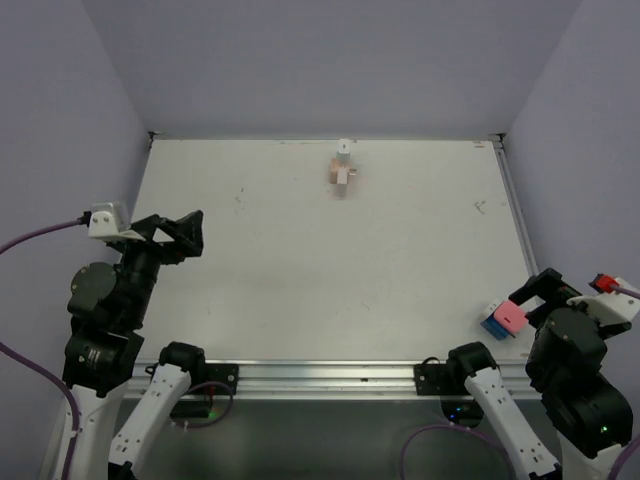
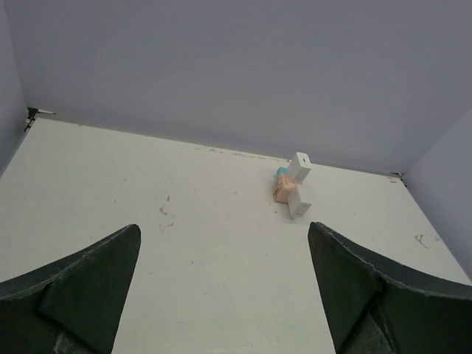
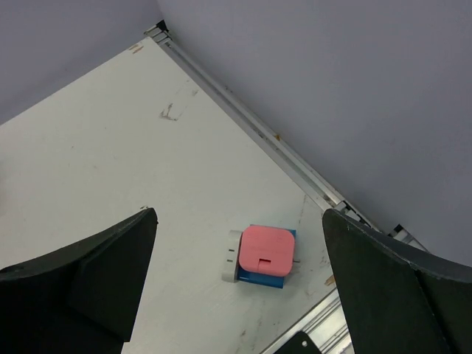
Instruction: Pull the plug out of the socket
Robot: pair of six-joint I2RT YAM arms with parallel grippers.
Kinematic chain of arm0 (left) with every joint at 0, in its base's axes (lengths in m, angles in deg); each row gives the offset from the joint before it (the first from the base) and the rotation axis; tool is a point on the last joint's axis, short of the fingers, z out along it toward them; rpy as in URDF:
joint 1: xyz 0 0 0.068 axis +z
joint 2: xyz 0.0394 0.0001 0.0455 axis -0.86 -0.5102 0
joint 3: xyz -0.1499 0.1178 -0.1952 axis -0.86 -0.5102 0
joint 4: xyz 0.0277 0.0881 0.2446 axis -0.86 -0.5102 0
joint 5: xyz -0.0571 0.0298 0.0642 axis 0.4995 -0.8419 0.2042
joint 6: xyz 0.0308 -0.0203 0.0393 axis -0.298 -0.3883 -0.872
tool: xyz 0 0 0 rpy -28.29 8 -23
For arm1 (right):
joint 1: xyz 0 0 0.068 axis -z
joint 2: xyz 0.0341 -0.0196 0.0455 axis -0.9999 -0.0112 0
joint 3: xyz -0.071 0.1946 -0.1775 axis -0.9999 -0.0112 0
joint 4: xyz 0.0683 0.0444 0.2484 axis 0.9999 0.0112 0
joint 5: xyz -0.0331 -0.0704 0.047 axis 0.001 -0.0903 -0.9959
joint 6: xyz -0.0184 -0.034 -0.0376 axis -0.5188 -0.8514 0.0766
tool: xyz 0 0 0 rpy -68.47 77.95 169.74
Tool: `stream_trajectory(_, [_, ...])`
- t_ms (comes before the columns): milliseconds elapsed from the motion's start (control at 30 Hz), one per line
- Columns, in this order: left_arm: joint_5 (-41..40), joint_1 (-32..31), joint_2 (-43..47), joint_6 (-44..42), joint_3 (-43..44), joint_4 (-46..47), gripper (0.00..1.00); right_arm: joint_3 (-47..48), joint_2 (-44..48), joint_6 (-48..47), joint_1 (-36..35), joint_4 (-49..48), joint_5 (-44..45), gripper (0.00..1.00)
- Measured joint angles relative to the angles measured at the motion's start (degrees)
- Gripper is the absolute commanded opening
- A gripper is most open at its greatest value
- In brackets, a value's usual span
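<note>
The plug [image 1: 343,148] is a small white block at the far middle of the table, seated on a peach socket [image 1: 340,175] with a white bracket. In the left wrist view the plug [image 2: 300,166] and socket [image 2: 282,190] lie well ahead, slightly right of centre. My left gripper [image 1: 185,238] hovers open over the table's left side, far from them, with nothing between its fingers [image 2: 88,273]. My right gripper [image 1: 535,300] stands open at the near right corner, also holding nothing.
A pink-topped block on a blue base with a white end piece [image 1: 503,318] lies by the near right edge, just below my right gripper [image 3: 240,214]; in the right wrist view this block [image 3: 264,254] lies beside the metal rail [image 3: 243,118]. Walls enclose the table.
</note>
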Motion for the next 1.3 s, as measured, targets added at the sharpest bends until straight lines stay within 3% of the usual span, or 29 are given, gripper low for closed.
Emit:
stream_trajectory(533, [0.48, 0.0, -0.81, 0.02, -0.02, 0.07, 1.0, 2.93, -5.79, 2.64, 0.0, 3.08, -1.81, 0.99])
stream_trajectory(800, [0.61, 0.0, -0.76, 0.0, -0.68, 0.2, 1.0, 7.06, -11.91, 12.41, 0.0, 7.19, -5.97, 0.99])
stream_trajectory(1300, [2.64, -0.02, 0.33, 0.13, -6.78, 1.25, 0.99, -7.34, -31.08, 24.7, 0.0, 9.4, -14.99, 0.99])
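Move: The pink-and-blue block with its white slotted piece stands near the table's front right edge, about 4 cm ahead of my right hand, 5 cm to its right and some 28 cm below. From my left hand that block is roughly 65 cm to the right, 6 cm back and 35 cm down. The peach block with its white pieces, at the table's far side, is about 34 cm ahead of my left hand, 30 cm right and 35 cm down. I start my right hand slowly, barely lifting, then swoop it down about 13 cm, swinging some 7 cm left and 6 cm forward, while tipping its open fingers steeply downward by roughly 35 degrees. That brings it down towards the pink-and-blue block, to the block's left. My left hand, also open, stays almost still, then sinks about 5 cm. ##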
